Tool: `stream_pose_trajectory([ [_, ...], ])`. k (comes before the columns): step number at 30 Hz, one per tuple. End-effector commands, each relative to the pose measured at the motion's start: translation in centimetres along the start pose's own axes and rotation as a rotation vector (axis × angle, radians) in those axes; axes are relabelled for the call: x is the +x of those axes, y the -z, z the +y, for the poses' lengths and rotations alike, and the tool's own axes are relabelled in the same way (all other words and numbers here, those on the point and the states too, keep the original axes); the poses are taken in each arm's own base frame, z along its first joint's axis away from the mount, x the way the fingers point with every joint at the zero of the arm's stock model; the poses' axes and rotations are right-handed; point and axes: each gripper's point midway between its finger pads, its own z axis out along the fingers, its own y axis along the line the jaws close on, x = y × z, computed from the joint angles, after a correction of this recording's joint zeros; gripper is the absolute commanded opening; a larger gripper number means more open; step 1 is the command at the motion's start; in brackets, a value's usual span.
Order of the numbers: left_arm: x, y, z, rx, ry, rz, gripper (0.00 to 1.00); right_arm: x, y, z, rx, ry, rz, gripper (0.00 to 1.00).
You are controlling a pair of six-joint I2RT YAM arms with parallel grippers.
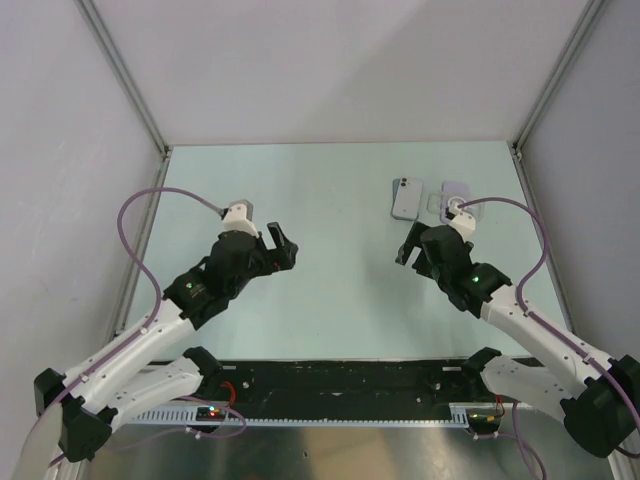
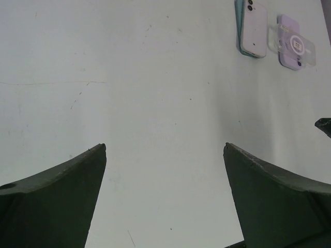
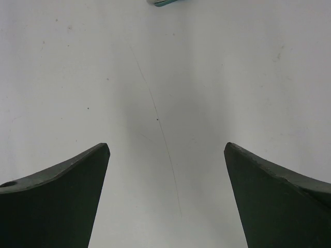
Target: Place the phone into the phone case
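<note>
The phone (image 1: pixel 405 198) lies back up at the far right of the table, pale lavender with a camera block at its far corner. It also shows in the left wrist view (image 2: pixel 253 28), with a teal edge. Two phone cases, a clear one with a white ring (image 2: pixel 296 49) on top of a lavender one, lie just to the phone's right, partly hidden by my right wrist. My right gripper (image 1: pixel 408 250) is open and empty just short of the phone, whose edge (image 3: pixel 163 2) shows at the top of its view. My left gripper (image 1: pixel 285 245) is open and empty, mid-table, far left of the phone.
The pale green table (image 1: pixel 330 190) is framed by aluminium posts (image 1: pixel 165 150) and white walls. A black strip (image 1: pixel 340 385) runs along the near edge between the arm bases. A fingertip of my right gripper (image 2: pixel 324 125) shows at the right edge of the left wrist view.
</note>
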Motion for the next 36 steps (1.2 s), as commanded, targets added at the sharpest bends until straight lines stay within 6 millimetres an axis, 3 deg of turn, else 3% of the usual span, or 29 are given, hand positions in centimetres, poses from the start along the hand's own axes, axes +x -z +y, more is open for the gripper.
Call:
stream_pose_trajectory([
  [1, -2.1, 0.7, -1.0, 0.030, -0.006, -0.043, 0.98, -2.3, 0.5, 1.1, -0.020, -0.015, -0.055, 1.00],
  [7, -1.9, 1.1, -1.2, 0.041, 0.002, -0.024, 0.98, -3.8, 0.0, 1.1, -0.013, -0.046, -0.064, 1.00],
  [12, -1.4, 1.3, -1.7, 0.063, 0.006, 0.014, 0.98, -7.5, -1.8, 0.2, 0.058, -0.092, -0.081, 1.00],
  [16, -1.0, 1.4, -1.5, 0.064, 0.004, 0.046, 0.98, -11.5, -4.0, -2.2, 0.152, -0.135, -0.104, 1.00],
  [22, -0.7, 1.5, -1.5, 0.078, 0.017, 0.083, 0.98, -16.3, -8.1, -9.0, 0.296, -0.294, -0.126, 1.00],
  [28, -0.7, 1.2, -1.7, 0.091, 0.014, 0.113, 0.98, -17.0, -13.4, -14.4, 0.306, -0.429, -0.104, 1.00],
  [36, -1.0, 0.8, -1.2, 0.076, 0.016, 0.114, 0.98, -15.8, -19.5, -17.2, 0.233, -0.594, -0.062, 1.00],
])
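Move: The clear phone case, lying crosswise on a purple phone, is about 22 cm ahead of the right hand, some 14 cm to its right and roughly 11 cm below; the purple phone's middle is just under the case's. The white phone is nearly straight ahead of this hand, about 24 cm out and 2 cm to the right. From the idle left hand the case lies some 24 cm ahead, about 41 cm to the right and 16 cm lower. The right hand swings out towards the clear phone case in one quickening sweep, to the right about 21 cm and forward some 17 cm, first rising about 4 cm, then, from beyond halfway, dropping steeply to end roughly 7 cm lower than it began. It passes the near side of the case and comes round to its right end, turning some 30 degrees clockwise and tipping a little further down, with the fingers staying wide open and touching nothing yet. ##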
